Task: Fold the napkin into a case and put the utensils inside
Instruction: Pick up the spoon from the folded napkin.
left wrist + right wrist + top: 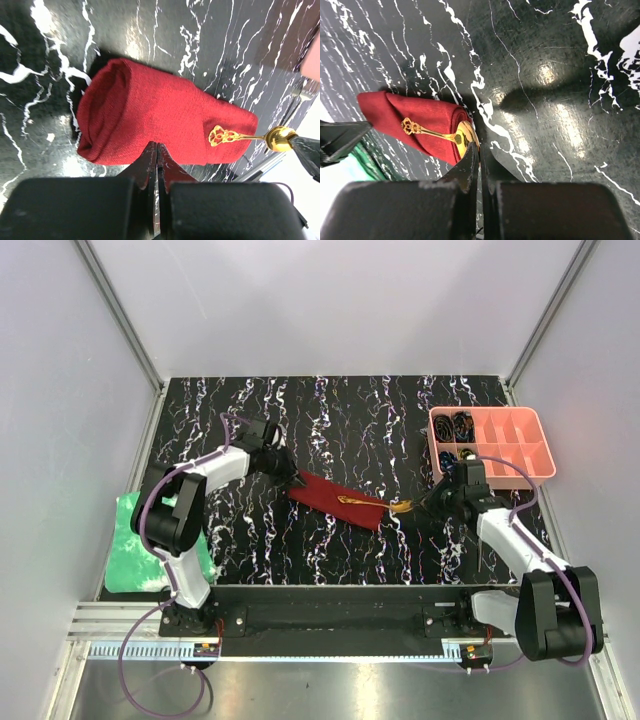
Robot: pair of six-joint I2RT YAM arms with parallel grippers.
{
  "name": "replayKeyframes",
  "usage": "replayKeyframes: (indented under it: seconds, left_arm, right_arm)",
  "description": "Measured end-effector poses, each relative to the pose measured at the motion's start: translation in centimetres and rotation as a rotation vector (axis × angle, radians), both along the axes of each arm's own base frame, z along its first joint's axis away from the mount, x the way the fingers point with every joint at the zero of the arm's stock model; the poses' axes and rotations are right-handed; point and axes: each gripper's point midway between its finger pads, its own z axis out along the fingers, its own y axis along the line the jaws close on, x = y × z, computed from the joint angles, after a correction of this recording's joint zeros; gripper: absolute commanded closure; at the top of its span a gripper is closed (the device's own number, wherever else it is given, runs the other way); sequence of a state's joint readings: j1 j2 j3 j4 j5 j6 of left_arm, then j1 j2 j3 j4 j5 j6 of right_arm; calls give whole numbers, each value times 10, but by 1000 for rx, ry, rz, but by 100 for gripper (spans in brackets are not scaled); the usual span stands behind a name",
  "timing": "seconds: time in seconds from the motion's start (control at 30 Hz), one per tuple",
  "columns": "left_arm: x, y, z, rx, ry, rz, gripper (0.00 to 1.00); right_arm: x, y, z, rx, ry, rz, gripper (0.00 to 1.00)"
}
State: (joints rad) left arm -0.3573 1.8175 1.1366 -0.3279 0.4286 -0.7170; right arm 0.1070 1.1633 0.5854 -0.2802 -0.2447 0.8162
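The dark red napkin (335, 498) lies mid-table as a narrow folded case (150, 110) (410, 117). A gold spoon (375, 503) rests with its ornate handle end (220, 135) on the cloth and its bowl (464, 137) past the right end. My right gripper (428, 503) (481, 150) is shut on the rim of that bowl. At the cloth's left end my left gripper (296, 480) (156, 147) is shut, its tips on the near edge of the cloth. No cloth shows between them.
A pink compartment tray (540, 440) with dark coiled items stands at the back right, just behind the right arm. A bright green crinkled sheet (130, 550) lies at the table's left edge beside the left arm's base.
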Motion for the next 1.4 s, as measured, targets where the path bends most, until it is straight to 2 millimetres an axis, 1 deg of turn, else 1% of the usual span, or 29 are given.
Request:
replayKeyframes:
  seconds: [0.13,0.23,0.4,0.57,0.73,0.93,1.03,1.17,1.2,1.3,1.33,1.4]
  left_arm:
    - [4,3,-2,3,-5,11,100]
    - [5,5,-5,8,0,17,100]
    - [5,5,-11,14,11,18,100]
    - [5,5,-16,18,22,18,100]
    - [5,5,-19,15,28,25,100]
    - [2,5,-23,10,38,35,100]
    - [2,5,-24,8,37,38,100]
    - [2,3,-24,2,36,37,100]
    - [1,2,-24,2,36,37,100]
    - [1,2,-24,0,34,38,100]
    - [1,2,-23,-2,31,37,96]
    - [-3,2,-18,-11,30,34,87]
  right_arm:
    - [3,1,-5,-26,8,5,100]
    - [10,4,-4,-39,6,13,100]
    - [24,18,-3,-45,-9,41,100]
    - [29,37,-6,-36,0,54,100]
    - [27,57,-11,-17,19,40,100]
    - [26,77,-9,18,27,-9,100]
    - [25,82,-9,36,30,-47,100]
    - [27,85,-18,52,54,-91,100]
    - [28,86,-21,56,60,-97,98]
    - [31,87,-27,67,71,-112,69]
    - [32,88,-27,70,68,-113,53]
    - [33,89,-25,78,58,-115,40]
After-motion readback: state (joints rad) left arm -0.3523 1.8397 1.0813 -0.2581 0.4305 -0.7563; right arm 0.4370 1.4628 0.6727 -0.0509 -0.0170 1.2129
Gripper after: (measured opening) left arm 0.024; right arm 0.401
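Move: My right hand already grips the spoon's bowl, handle pointing left. The napkin case's opening lies about 18 cm to its left, 3 cm ahead and 4 cm lower; the napkin's flat right end is some 10 cm left, 2 cm ahead, also 4 cm lower. The peach box stands about 16 cm ahead and 20 cm right. From my shut left hand, the opening is about 9 cm right, 2 cm back and 2 cm down. I slide the spoon handle-first into the case, my right hand easing about 3 cm forward and then sweeping some 9 cm left, dipping 2 cm or so to bring the bowl down over the napkin's right end; there I part my fingers and let it go. Meanwhile my left fingers stay shut and sink about 2.5 cm, pressing the case's left part down, easing up slightly at the end. ##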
